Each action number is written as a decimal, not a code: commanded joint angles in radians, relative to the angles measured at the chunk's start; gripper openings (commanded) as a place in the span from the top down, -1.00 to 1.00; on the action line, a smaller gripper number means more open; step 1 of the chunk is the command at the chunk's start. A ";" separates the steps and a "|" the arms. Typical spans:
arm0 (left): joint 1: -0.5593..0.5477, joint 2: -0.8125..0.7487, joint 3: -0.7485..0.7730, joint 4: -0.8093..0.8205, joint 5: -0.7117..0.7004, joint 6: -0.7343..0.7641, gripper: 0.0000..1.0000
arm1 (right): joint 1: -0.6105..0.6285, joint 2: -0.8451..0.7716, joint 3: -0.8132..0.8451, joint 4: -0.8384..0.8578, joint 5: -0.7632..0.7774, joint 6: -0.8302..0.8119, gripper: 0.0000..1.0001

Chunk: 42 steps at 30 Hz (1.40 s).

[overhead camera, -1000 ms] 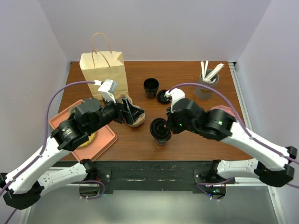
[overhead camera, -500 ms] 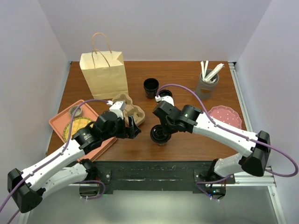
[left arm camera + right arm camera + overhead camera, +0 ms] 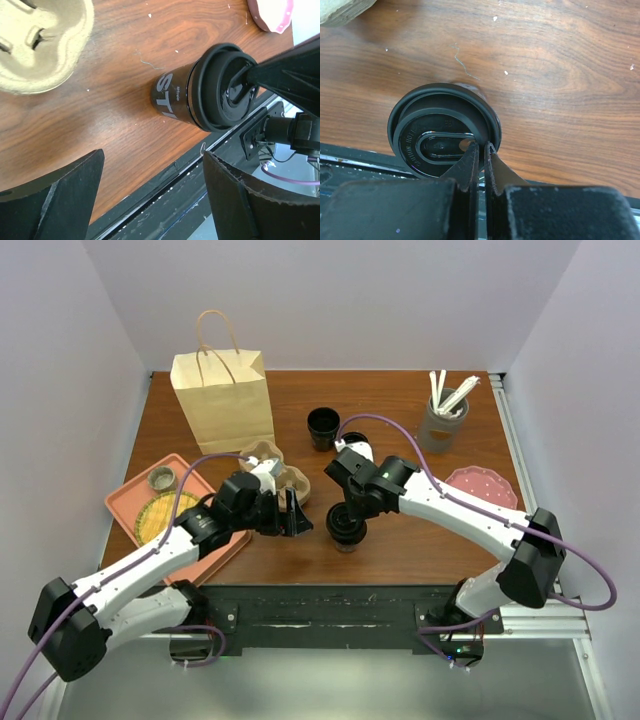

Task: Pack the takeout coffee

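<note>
The takeout coffee (image 3: 345,527), a black cup with a black sip lid (image 3: 442,131), stands upright near the table's front edge. My right gripper (image 3: 481,146) is shut, and its tips rest on the lid's near rim from above. In the top view it sits right over the cup (image 3: 350,508). My left gripper (image 3: 292,516) is open just left of the cup, apart from it. The cup (image 3: 192,92) is beyond its right-hand finger's tip in the left wrist view, with nothing between the two fingers.
A brown paper bag (image 3: 224,400) stands at the back left, with a cardboard cup carrier (image 3: 272,462) in front of it. A lidless black cup (image 3: 322,427), a grey utensil holder (image 3: 443,418), a pink plate (image 3: 482,488) and a salmon tray (image 3: 132,498) also sit on the table.
My left arm has brought its open gripper down beside the cup. My right arm has drawn in, its shut tips coming down onto the lid.
</note>
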 commanded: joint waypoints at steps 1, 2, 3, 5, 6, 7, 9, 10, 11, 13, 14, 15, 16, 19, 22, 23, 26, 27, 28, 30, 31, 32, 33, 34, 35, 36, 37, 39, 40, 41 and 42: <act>0.006 0.015 0.053 0.097 0.056 0.019 -0.70 | -0.013 -0.016 0.003 0.008 0.018 -0.011 1.00; 0.006 0.018 0.052 0.109 0.065 0.018 -0.70 | -0.015 -0.016 0.000 0.010 0.017 -0.011 1.00; 0.005 0.026 0.042 0.138 0.071 0.016 -0.70 | -0.016 -0.017 -0.003 0.008 0.021 -0.014 1.00; 0.006 0.033 0.030 0.169 0.096 0.016 -0.66 | -0.022 -0.011 -0.006 0.004 0.023 -0.014 1.00; 0.006 0.038 0.025 0.192 0.106 0.016 -0.64 | -0.024 -0.010 -0.006 -0.002 0.023 -0.014 1.00; 0.005 0.044 0.025 0.201 0.123 0.016 -0.62 | -0.026 -0.007 -0.006 -0.001 0.020 -0.012 1.00; 0.006 0.061 0.030 0.218 0.139 0.018 -0.59 | -0.024 -0.006 -0.011 0.002 0.020 -0.012 1.00; 0.005 0.067 0.032 0.221 0.148 0.019 -0.58 | -0.026 -0.003 -0.012 0.004 0.015 -0.012 1.00; 0.006 0.078 0.033 0.224 0.149 0.019 -0.57 | -0.026 -0.002 -0.014 0.005 0.012 -0.012 1.00; 0.006 0.087 0.032 0.237 0.151 0.010 -0.54 | -0.026 0.003 -0.016 0.002 0.006 -0.007 1.00; 0.006 0.096 0.030 0.240 0.152 0.005 -0.54 | -0.026 0.004 -0.017 0.002 0.000 -0.006 1.00; 0.006 0.101 0.028 0.254 0.159 0.001 -0.53 | -0.026 0.003 -0.022 0.007 -0.003 -0.006 1.00; 0.006 0.107 0.028 0.258 0.168 -0.004 -0.52 | -0.026 0.003 -0.026 0.008 -0.005 -0.007 1.00; 0.006 0.127 0.025 0.280 0.183 -0.013 -0.47 | -0.026 0.007 -0.032 0.010 -0.002 -0.011 1.00; 0.005 0.138 0.016 0.326 0.201 -0.022 -0.42 | -0.026 0.009 -0.039 0.010 -0.008 -0.007 1.00; 0.006 0.144 0.015 0.333 0.205 -0.025 -0.41 | -0.026 0.007 -0.040 0.010 -0.010 -0.006 1.00; 0.006 0.161 0.012 0.356 0.220 -0.032 -0.36 | -0.026 0.000 -0.057 0.018 -0.016 -0.004 1.00; 0.006 0.165 0.012 0.366 0.223 -0.032 -0.33 | -0.024 -0.002 -0.060 0.024 -0.017 -0.001 1.00; 0.006 0.168 0.010 0.369 0.226 -0.032 -0.32 | -0.026 -0.003 -0.060 0.027 -0.022 -0.003 1.00; 0.006 0.175 0.005 0.375 0.228 -0.030 -0.29 | -0.026 0.000 -0.063 0.031 -0.023 0.000 1.00; 0.006 0.178 0.004 0.375 0.226 -0.032 -0.27 | -0.026 0.001 -0.065 0.031 -0.023 0.002 1.00; 0.006 0.185 0.002 0.378 0.228 -0.032 -0.26 | -0.026 0.003 -0.065 0.033 -0.025 0.005 1.00; 0.006 0.188 -0.002 0.379 0.229 -0.032 -0.24 | -0.026 0.003 -0.066 0.038 -0.023 0.005 1.00; 0.006 0.191 -0.005 0.381 0.232 -0.032 -0.23 | -0.026 0.000 -0.068 0.039 -0.028 0.006 1.00; 0.005 0.198 -0.008 0.381 0.234 -0.032 -0.22 | -0.026 -0.002 -0.068 0.042 -0.028 0.011 1.00; 0.006 0.199 -0.010 0.381 0.234 -0.029 -0.21 | -0.026 -0.005 -0.066 0.042 -0.029 0.012 1.00; 0.006 0.202 -0.011 0.381 0.235 -0.030 -0.20 | -0.026 -0.008 -0.066 0.042 -0.028 0.014 1.00; 0.006 0.208 -0.018 0.386 0.238 -0.025 -0.19 | -0.026 -0.011 -0.065 0.039 -0.029 0.014 1.00; 0.006 0.210 -0.018 0.387 0.240 -0.025 -0.18 | -0.026 -0.013 -0.062 0.039 -0.031 0.014 1.00; 0.005 0.213 -0.019 0.387 0.241 -0.025 -0.18 | -0.026 -0.014 -0.063 0.039 -0.033 0.014 1.00; 0.006 0.216 -0.021 0.387 0.241 -0.021 -0.17 | -0.024 -0.016 -0.065 0.039 -0.031 0.014 1.00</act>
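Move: The lidded coffee cup stands about 9 cm to the right of the left hand and 2 cm farther out, its middle some 5 cm lower. The right hand already has its shut fingertips on the lid, with the cup's middle about 3 cm to its left, level with it fore and aft and 6 cm below. From the left hand, the drink carrier lies some 17 cm ahead and 7 cm left, the spare lid about 27 cm ahead and 12 cm right, both roughly 10 cm lower. The left hand travels about 5 cm to the right towards the cup's left side, edging slightly forward, turning some 10 degrees clockwise and narrowing its wide-open fingers without shutting them, so that it stops just short of the cup. Meanwhile the right hand keeps its shut fingertips on the lid near the sip opening and, after a tiny shift to the right, goes down about 2 cm with the lid towards the cup's rim. ##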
